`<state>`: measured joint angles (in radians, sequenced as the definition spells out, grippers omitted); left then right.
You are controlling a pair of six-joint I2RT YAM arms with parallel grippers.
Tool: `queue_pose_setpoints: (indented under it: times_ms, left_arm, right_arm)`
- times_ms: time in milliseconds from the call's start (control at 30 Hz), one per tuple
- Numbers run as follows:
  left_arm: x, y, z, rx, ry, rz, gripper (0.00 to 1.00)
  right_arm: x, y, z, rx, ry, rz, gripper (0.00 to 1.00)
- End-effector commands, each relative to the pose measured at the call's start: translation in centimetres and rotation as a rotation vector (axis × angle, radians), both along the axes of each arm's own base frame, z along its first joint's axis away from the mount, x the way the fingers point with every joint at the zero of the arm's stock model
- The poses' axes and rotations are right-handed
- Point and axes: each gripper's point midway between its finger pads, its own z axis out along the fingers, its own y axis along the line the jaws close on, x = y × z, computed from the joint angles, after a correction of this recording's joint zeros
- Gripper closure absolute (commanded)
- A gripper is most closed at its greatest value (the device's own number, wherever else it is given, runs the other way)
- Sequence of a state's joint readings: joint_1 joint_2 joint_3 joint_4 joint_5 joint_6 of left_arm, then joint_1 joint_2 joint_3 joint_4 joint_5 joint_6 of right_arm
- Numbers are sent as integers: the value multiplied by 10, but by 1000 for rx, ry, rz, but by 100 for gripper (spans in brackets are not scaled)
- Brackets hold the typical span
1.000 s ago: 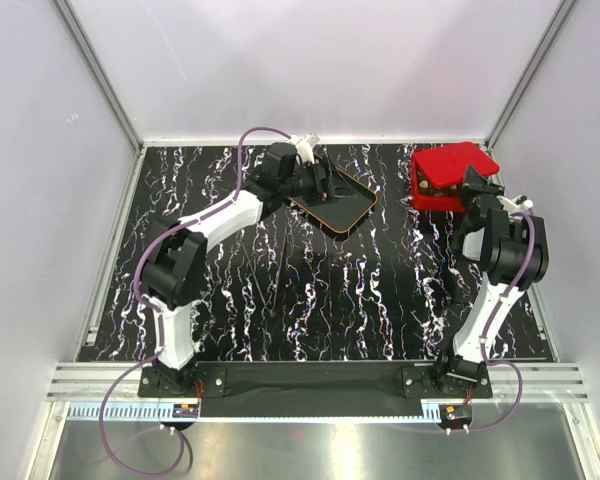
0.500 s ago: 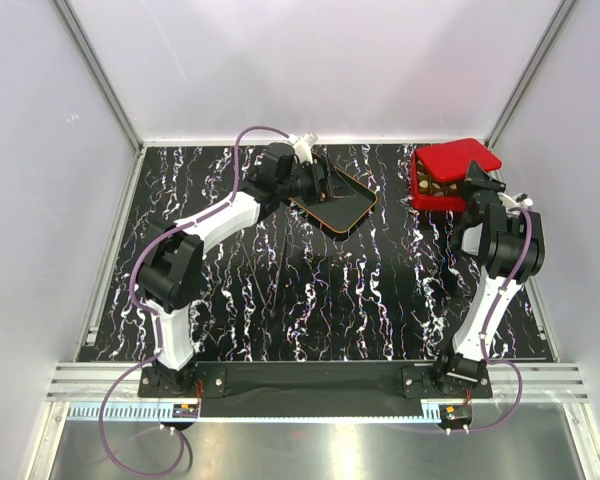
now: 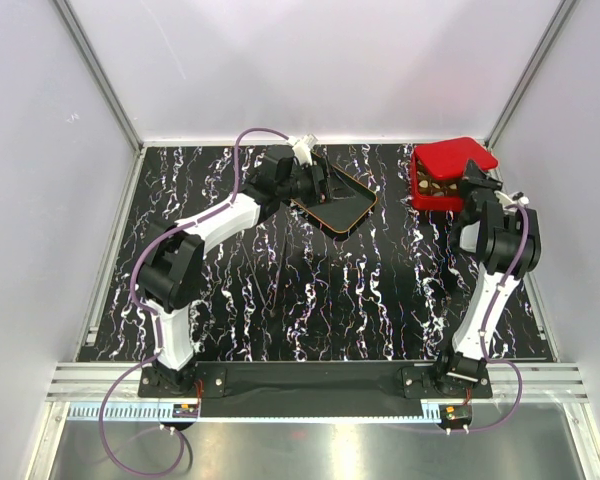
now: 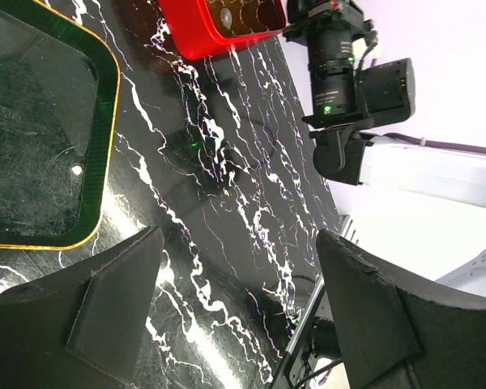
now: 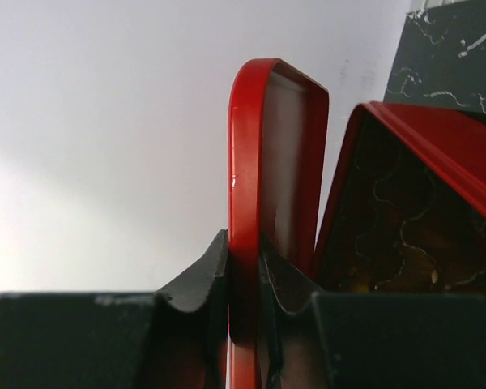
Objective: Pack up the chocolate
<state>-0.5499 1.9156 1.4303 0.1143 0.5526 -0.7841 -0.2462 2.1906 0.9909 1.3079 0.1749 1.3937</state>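
The chocolate (image 3: 436, 186) lies in the cells of the red gridded box (image 3: 429, 203) at the back right; a pale piece of chocolate (image 4: 226, 15) also shows in the left wrist view. My right gripper (image 3: 475, 176) is shut on the red lid (image 3: 458, 155), which tilts up over the box's far side. In the right wrist view the lid's edge (image 5: 247, 162) stands clamped between my right gripper's (image 5: 245, 263) fingers, beside the box (image 5: 421, 219). My left gripper (image 3: 325, 184) hovers open and empty at the black tray's (image 3: 374, 200) left end; its jaws (image 4: 239, 308) stand wide apart.
The orange-rimmed tray (image 4: 107, 105) holds nothing that I can see. Marbled black tabletop (image 3: 310, 290) spreads between the arms. White walls close in behind and beside the box. My right arm (image 4: 340, 81) stands just past the box in the left wrist view.
My right gripper has swung the lid up and back off the box, uncovering the chocolates. The left arm has barely moved.
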Motion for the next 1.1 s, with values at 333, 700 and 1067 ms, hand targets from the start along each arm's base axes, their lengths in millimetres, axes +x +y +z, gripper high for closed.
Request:
queue_pose_setpoints:
  times_ms: [333,700,1067]
  left_arm:
    - [4,2,22,-27,-86,21,18]
    - [0,6,27,-29,-90,32,18]
    - [-4,8,30,-42,-82,38,18]
  right_arm:
    - [-25,4,33,-22,-161,-58,71]
    - [-39,10,21,-25,-63,-43,58]
    - [-50,25,12,-51,32,19,57]
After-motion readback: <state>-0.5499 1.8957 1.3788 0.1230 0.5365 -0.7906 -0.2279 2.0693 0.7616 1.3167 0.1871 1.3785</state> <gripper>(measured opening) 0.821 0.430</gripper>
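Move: The red box stands with its middle about 8 cm to the left of the right hand, some 4 cm farther out and 8 cm below. The red lid, already held by its near right edge, reaches over the box with its middle about 5 cm left and 5 cm ahead of that hand. Uncovered chocolates show some 11 cm left and 1 cm ahead. From the idle left hand the box lies roughly 33 cm right and 7 cm out. The lid, still pinched at its near right edge, is lowered about 4 cm onto the red box by the right hand, which also shifts a little left. While sinking, the right hand starts easing back and its fingers part, ending the pinch; it then keeps drawing back towards the base, close to 5 cm in all, and rises some 2 cm, fingers tipping down slightly. ##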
